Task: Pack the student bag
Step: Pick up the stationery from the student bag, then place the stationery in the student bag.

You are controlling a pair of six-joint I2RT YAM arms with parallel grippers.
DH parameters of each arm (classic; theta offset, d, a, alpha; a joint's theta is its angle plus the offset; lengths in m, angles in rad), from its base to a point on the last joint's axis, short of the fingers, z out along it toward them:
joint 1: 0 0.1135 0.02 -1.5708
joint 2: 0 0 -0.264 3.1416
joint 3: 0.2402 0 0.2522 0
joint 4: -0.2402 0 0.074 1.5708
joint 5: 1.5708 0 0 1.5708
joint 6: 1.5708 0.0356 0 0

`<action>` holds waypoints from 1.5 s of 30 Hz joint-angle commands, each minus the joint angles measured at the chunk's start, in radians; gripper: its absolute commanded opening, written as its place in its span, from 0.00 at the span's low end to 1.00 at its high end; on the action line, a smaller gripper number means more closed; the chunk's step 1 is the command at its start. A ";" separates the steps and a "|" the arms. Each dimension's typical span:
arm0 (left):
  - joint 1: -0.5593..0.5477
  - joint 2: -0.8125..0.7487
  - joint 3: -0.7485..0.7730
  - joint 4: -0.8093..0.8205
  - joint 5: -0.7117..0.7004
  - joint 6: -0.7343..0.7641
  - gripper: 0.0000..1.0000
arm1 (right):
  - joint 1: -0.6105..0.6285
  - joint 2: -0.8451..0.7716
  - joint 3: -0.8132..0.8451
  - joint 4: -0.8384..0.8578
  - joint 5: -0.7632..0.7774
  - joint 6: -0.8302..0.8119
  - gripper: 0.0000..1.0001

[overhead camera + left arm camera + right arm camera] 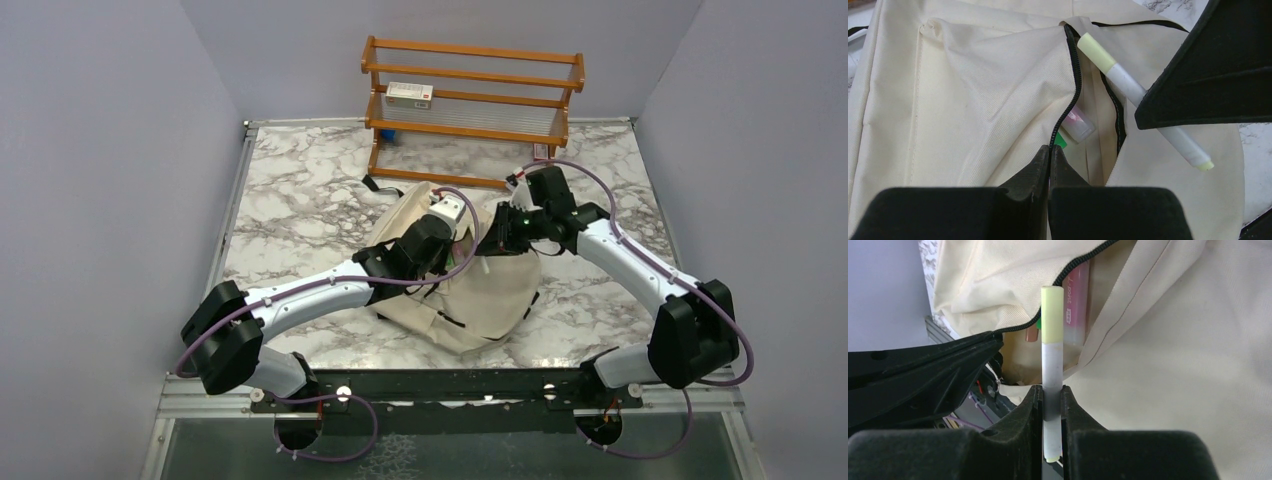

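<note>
The student bag (480, 295), cream canvas with a black zipper, lies mid-table. My left gripper (1050, 149) is shut on the bag's zipper edge (1075, 75), holding the flap up so the mouth gapes. My right gripper (1052, 390) is shut on a white highlighter (1052, 360) with a pale yellow-green cap (1052, 315), its capped end pointing at the opening. In the left wrist view the same highlighter (1128, 85) crosses the opening at a slant. Inside the bag show a pink-and-clear item (1078, 125) and something green (1061, 140).
A wooden two-tier rack (470, 110) stands at the back of the marble table (300, 190), with a small white box (409, 95) on its lower shelf. Grey walls close in on both sides. A black strap end (375, 185) lies behind the bag.
</note>
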 commanded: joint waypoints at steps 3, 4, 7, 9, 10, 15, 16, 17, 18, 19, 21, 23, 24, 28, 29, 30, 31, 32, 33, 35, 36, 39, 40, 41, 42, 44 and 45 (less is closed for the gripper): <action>0.010 -0.001 0.027 0.050 -0.011 0.015 0.00 | 0.027 0.032 0.053 -0.177 0.011 -0.076 0.01; 0.011 -0.002 0.027 0.050 -0.013 0.016 0.00 | 0.029 0.031 0.051 -0.183 0.011 -0.078 0.01; 0.010 -0.002 0.024 0.047 -0.015 0.017 0.00 | 0.032 0.025 0.049 -0.187 -0.002 -0.078 0.01; 0.010 -0.004 0.021 0.048 -0.015 0.014 0.00 | 0.035 0.026 0.047 -0.178 -0.018 -0.077 0.01; 0.010 -0.005 0.021 0.048 -0.015 0.013 0.00 | 0.035 0.027 0.044 -0.160 -0.030 -0.073 0.01; 0.010 -0.008 0.021 0.049 -0.012 0.009 0.00 | 0.038 0.084 0.064 -0.098 -0.089 -0.066 0.01; 0.010 -0.009 0.020 0.048 -0.013 0.009 0.00 | 0.041 0.098 0.075 -0.092 -0.088 -0.066 0.01; 0.010 -0.012 0.019 0.047 -0.014 0.009 0.00 | 0.043 0.111 0.083 -0.085 -0.089 -0.064 0.01; 0.010 -0.014 0.016 0.046 -0.015 0.009 0.00 | 0.044 0.124 0.091 -0.077 -0.092 -0.063 0.01; 0.010 -0.017 0.014 0.048 -0.016 0.009 0.00 | 0.045 0.138 0.101 -0.074 -0.094 -0.064 0.01; 0.010 -0.020 0.011 0.048 -0.015 0.009 0.00 | 0.046 0.162 0.124 -0.065 -0.102 -0.067 0.01; 0.010 -0.022 0.009 0.050 -0.012 0.009 0.00 | 0.048 0.179 0.138 -0.045 -0.105 -0.058 0.01; 0.010 -0.022 0.007 0.050 -0.010 0.008 0.00 | 0.048 0.187 0.145 -0.032 -0.109 -0.052 0.01; 0.010 -0.024 0.003 0.053 -0.003 0.003 0.00 | 0.049 0.215 0.157 0.040 -0.130 -0.015 0.01; 0.010 -0.024 0.003 0.053 -0.001 0.003 0.00 | 0.049 0.219 0.153 0.068 -0.132 0.001 0.01; 0.010 -0.023 0.003 0.053 -0.001 0.003 0.00 | 0.050 0.222 0.147 0.096 -0.133 0.020 0.01; 0.010 -0.024 0.001 0.052 0.000 0.003 0.00 | 0.051 0.223 0.135 0.133 -0.131 0.042 0.01; 0.010 -0.024 0.001 0.053 -0.001 0.003 0.00 | 0.051 0.225 0.121 0.175 -0.133 0.068 0.01; 0.010 -0.025 0.001 0.052 -0.001 0.003 0.00 | 0.052 0.223 0.101 0.222 -0.135 0.095 0.01; 0.010 -0.028 0.000 0.051 -0.002 0.004 0.00 | 0.056 0.217 0.059 0.317 -0.127 0.162 0.01; 0.010 -0.027 -0.001 0.051 -0.003 0.005 0.00 | 0.060 0.212 0.036 0.363 -0.116 0.193 0.01; 0.010 -0.029 -0.003 0.051 -0.005 0.006 0.00 | 0.074 0.197 -0.015 0.465 -0.067 0.288 0.03; 0.010 -0.028 -0.004 0.051 -0.005 0.006 0.00 | 0.080 0.195 -0.024 0.507 -0.046 0.309 0.05; 0.010 -0.027 -0.004 0.053 -0.004 0.006 0.00 | 0.089 0.194 -0.029 0.530 -0.022 0.322 0.07; 0.010 -0.026 -0.004 0.053 -0.003 0.006 0.00 | 0.100 0.194 -0.028 0.542 -0.002 0.330 0.10; 0.010 -0.025 -0.002 0.052 -0.002 0.007 0.00 | 0.127 0.202 -0.017 0.544 0.027 0.328 0.16; 0.010 -0.026 -0.002 0.052 -0.003 0.007 0.00 | 0.136 0.205 -0.012 0.535 0.038 0.324 0.19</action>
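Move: The white pen is already in the right fingers; the bag's open zipped mouth lies about 6 cm to that hand's left, 1 cm ahead and 5 cm below. Inside, the pink tube is roughly 6 cm left and 2 cm ahead, the green marker 8 cm left and 1 cm back, both some 8 cm down. From the left hand, which pinches the zip edge, the mouth is about 3 cm right, 2 cm ahead and 4 cm below. With the white pen still pinched, the right hand first draws back some 2.5 cm while dipping slightly and tipping its fingers a little farther down, then swings left and forward into the bag's mouth under the zip edge, ending about 7 cm farther left, 2.5 cm farther forward and 2 cm lower. On the way in the wrist lifts the finger line about 10 degrees towards level, laying the pen in alongside the other pens, while the left hand stays put, keeping its pinch on the zip edge. ##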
